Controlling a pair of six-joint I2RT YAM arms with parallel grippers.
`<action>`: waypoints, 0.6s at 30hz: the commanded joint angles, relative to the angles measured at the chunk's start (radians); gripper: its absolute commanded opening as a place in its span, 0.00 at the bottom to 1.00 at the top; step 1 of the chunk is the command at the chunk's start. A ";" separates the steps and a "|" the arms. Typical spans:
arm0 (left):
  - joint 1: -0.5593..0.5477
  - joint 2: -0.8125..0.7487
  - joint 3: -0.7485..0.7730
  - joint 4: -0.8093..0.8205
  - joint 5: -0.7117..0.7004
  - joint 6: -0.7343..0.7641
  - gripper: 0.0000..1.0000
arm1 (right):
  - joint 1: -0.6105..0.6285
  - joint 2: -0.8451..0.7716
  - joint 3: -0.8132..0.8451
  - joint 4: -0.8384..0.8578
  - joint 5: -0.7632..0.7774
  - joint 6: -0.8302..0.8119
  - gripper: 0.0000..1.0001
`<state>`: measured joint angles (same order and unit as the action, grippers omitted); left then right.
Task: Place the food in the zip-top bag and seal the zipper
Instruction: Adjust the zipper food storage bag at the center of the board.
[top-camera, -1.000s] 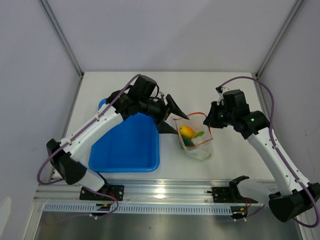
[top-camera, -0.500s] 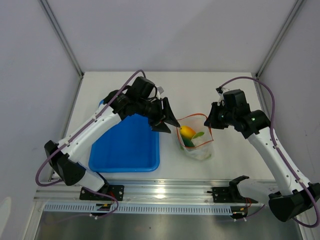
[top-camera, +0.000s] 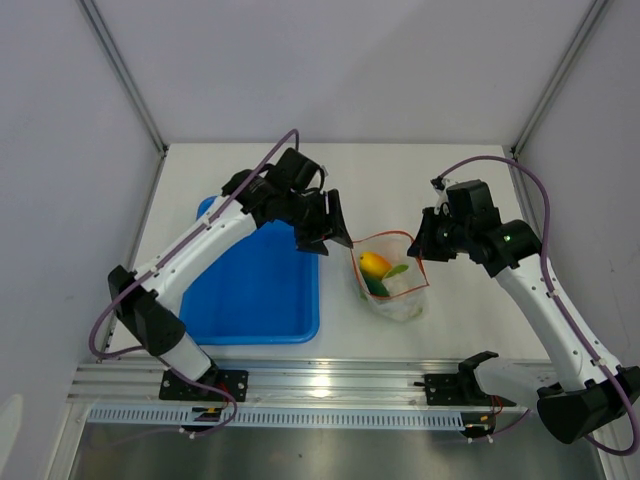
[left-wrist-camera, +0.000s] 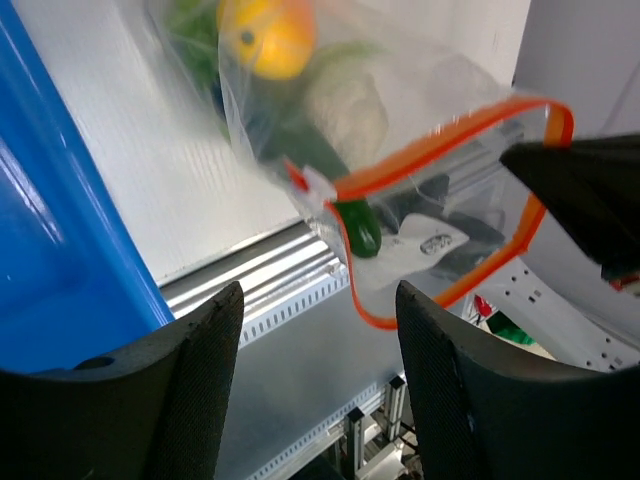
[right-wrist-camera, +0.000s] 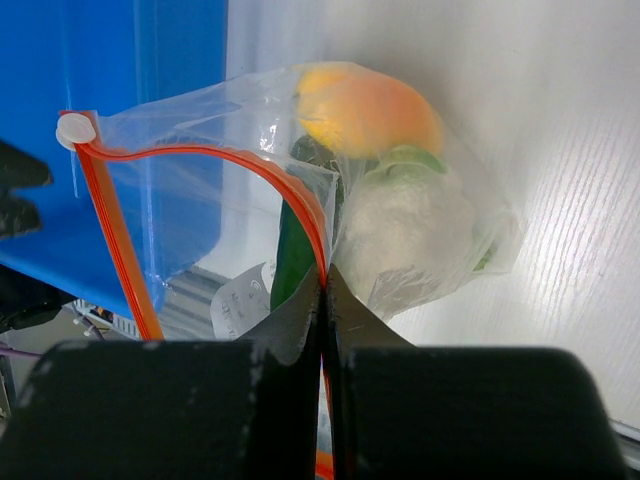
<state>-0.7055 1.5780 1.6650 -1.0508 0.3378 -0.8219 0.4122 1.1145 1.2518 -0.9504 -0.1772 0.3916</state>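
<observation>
The clear zip-top bag stands right of the tray, its mouth gaping upward. The orange-red zipper rings the mouth. Inside lies the food: an orange-yellow fruit, a pale cabbage head and a dark green cucumber. My right gripper is shut on the zipper at the bag's right corner. My left gripper hangs open just left of the bag's mouth, nothing between its fingers. In the left wrist view the zipper loops ahead of the open jaws.
A blue plastic tray lies left of the bag, under the left arm. A white slider tab sits at the zipper's far end. The aluminium rail runs along the near table edge.
My left gripper has drawn back a little to the left from the bag's mouth and its jaws have narrowed somewhat. The right gripper and the bag have stayed put.
</observation>
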 joint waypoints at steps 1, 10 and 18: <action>0.027 0.062 0.085 0.037 -0.026 0.046 0.66 | -0.003 -0.010 0.041 -0.019 -0.013 0.001 0.00; 0.064 0.137 0.098 0.107 0.067 0.021 0.66 | -0.003 -0.022 0.043 -0.042 -0.007 -0.002 0.00; 0.064 0.186 0.114 0.140 0.151 -0.016 0.62 | -0.001 -0.013 0.049 -0.050 0.002 -0.014 0.00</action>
<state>-0.6453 1.7481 1.7256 -0.9550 0.4278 -0.8185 0.4122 1.1126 1.2533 -0.9840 -0.1780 0.3901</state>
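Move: The bag's slider corner, the left end of the orange zipper, is about 3 cm ahead of the left hand, 3 cm to its right and 3 cm below. Inside the bag the orange fruit sits some 7 cm ahead, 11 cm right and 17 cm below that hand; the blue tray's middle is roughly 8 cm ahead, 22 cm left and 20 cm below. From the right hand, which already pinches the zipper's other end, the slider corner is some 17 cm left, 3 cm ahead and 2 cm lower. The open left hand goes forward about 5 cm while sinking, then edges right, bringing its fingers to the slider corner. ##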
